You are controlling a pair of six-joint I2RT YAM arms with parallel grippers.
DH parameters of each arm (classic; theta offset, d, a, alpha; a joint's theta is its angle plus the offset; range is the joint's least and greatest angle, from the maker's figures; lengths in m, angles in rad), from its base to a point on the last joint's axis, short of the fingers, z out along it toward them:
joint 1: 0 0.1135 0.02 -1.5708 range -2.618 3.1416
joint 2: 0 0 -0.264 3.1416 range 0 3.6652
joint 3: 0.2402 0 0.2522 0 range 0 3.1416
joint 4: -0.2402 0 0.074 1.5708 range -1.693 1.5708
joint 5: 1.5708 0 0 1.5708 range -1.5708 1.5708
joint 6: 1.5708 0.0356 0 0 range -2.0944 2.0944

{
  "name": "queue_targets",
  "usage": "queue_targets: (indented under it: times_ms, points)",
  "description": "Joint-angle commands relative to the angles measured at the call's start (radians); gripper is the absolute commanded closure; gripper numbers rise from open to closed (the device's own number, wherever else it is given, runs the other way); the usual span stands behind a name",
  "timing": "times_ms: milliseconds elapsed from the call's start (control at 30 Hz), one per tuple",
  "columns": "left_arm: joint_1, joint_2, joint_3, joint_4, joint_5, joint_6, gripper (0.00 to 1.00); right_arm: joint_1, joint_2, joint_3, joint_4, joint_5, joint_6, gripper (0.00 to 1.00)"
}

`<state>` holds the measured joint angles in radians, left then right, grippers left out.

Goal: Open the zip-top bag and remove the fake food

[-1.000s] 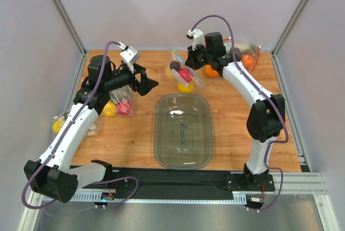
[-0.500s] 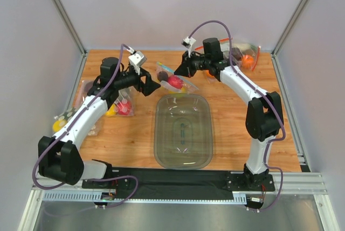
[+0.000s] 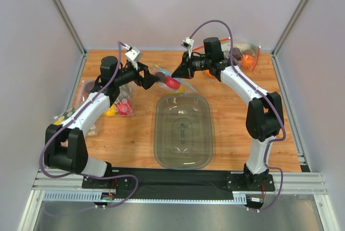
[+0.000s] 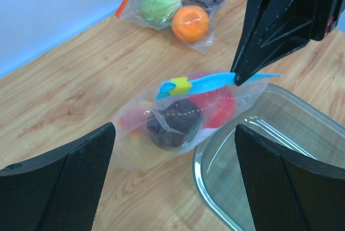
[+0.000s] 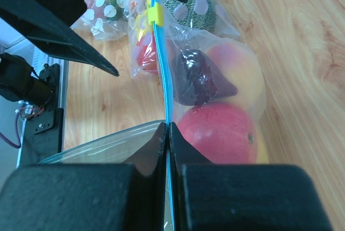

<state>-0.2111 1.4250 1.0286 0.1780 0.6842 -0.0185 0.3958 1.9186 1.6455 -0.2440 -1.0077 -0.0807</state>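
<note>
The zip-top bag (image 4: 178, 123) is a small clear bag with a light-blue zip strip (image 5: 163, 58) and a yellow slider (image 4: 180, 86). It holds the red apple (image 5: 221, 131), the dark maroon plum (image 5: 199, 77), the peach (image 5: 240, 75) and a yellow fruit, mostly hidden. My right gripper (image 5: 168, 131) is shut on the blue strip and holds the bag up behind the tub. My left gripper (image 3: 157, 79) is open, its fingers (image 4: 64, 177) wide apart just short of the bag's slider end. The bag also shows in the top view (image 3: 170, 82).
A clear plastic tub (image 3: 183, 130) sits in the middle of the table. A larger red-strip bag (image 4: 183, 5) with an orange, green fruit and grapes lies at the back right. Other bags of toy fruit (image 3: 116, 107) lie at the left.
My right gripper has carried the bag leftward off the table. My left gripper has come down, and its open fingers are at the bag's slider end.
</note>
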Motion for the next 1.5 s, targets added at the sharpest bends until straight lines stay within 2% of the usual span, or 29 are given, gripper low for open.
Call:
queue_targets:
  times_ms: [0,300,333,367,467,633,700,733,800,967,1033,1133,1167,1267,1467]
  points:
    - [0.007,0.018,0.001,0.135,0.044,-0.024,0.02,-0.006,-0.049,0.039,0.002,-0.069,-0.024,1.0]
    - [0.007,0.041,-0.012,0.205,0.072,-0.061,0.06,-0.005,-0.04,0.073,-0.069,-0.115,-0.044,1.0]
    - [0.009,0.046,-0.012,0.21,0.078,-0.067,0.1,-0.005,-0.04,0.073,-0.067,-0.117,-0.044,1.0]
    - [0.007,0.054,-0.012,0.221,0.093,-0.073,0.25,-0.005,-0.038,0.071,-0.067,-0.114,-0.042,1.0]
    - [0.007,0.064,-0.018,0.227,0.12,-0.092,0.43,-0.005,-0.035,0.079,-0.069,-0.112,-0.037,1.0]
    - [0.007,0.063,-0.039,0.219,0.132,-0.093,0.61,-0.008,-0.026,0.092,-0.06,-0.08,-0.021,1.0]
    - [0.007,0.061,-0.038,0.198,0.146,-0.09,0.76,-0.006,-0.017,0.1,-0.061,-0.051,-0.016,1.0]
    - [0.009,0.061,-0.033,0.18,0.147,-0.084,0.89,-0.008,-0.013,0.108,-0.063,-0.043,-0.014,1.0]
    - [0.007,0.061,-0.036,0.173,0.15,-0.083,0.99,-0.006,-0.003,0.117,-0.067,-0.022,-0.014,1.0]
    - [0.009,0.049,-0.05,0.181,0.123,-0.089,1.0,0.008,0.029,0.152,-0.087,0.038,-0.034,1.0]
    - [0.007,0.043,-0.055,0.163,0.071,-0.086,1.0,0.018,0.043,0.155,-0.086,0.072,-0.037,0.99]
    - [0.007,0.019,-0.068,0.127,0.002,-0.071,1.0,0.031,0.053,0.149,-0.064,0.164,-0.051,0.84]
    - [0.007,0.008,-0.07,0.12,-0.03,-0.066,1.0,0.037,0.057,0.149,-0.058,0.185,-0.053,0.73]
    - [0.007,-0.006,-0.07,0.077,-0.072,-0.047,1.0,0.054,0.069,0.169,-0.044,0.221,-0.056,0.59]
    - [0.007,-0.023,-0.073,0.031,-0.097,-0.032,1.0,0.155,0.065,0.22,-0.046,0.334,-0.139,0.55]
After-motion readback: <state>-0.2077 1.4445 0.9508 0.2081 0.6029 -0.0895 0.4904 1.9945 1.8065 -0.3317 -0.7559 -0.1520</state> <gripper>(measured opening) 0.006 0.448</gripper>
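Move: The bag's slider end, held out by the right hand on its blue zip, lies about 3 cm ahead and 2 cm right of the open left fingers, level with them, and some 6 cm left and 2 cm ahead of the right fingers. From the left hand, the clear container is about 20 cm back, 12 cm right and well below; the left food bag is some 15 cm left and 10 cm back, on the table. Right draws the zip back slightly, left pinches its slider end, right opens, going about 5 cm forward-left. ##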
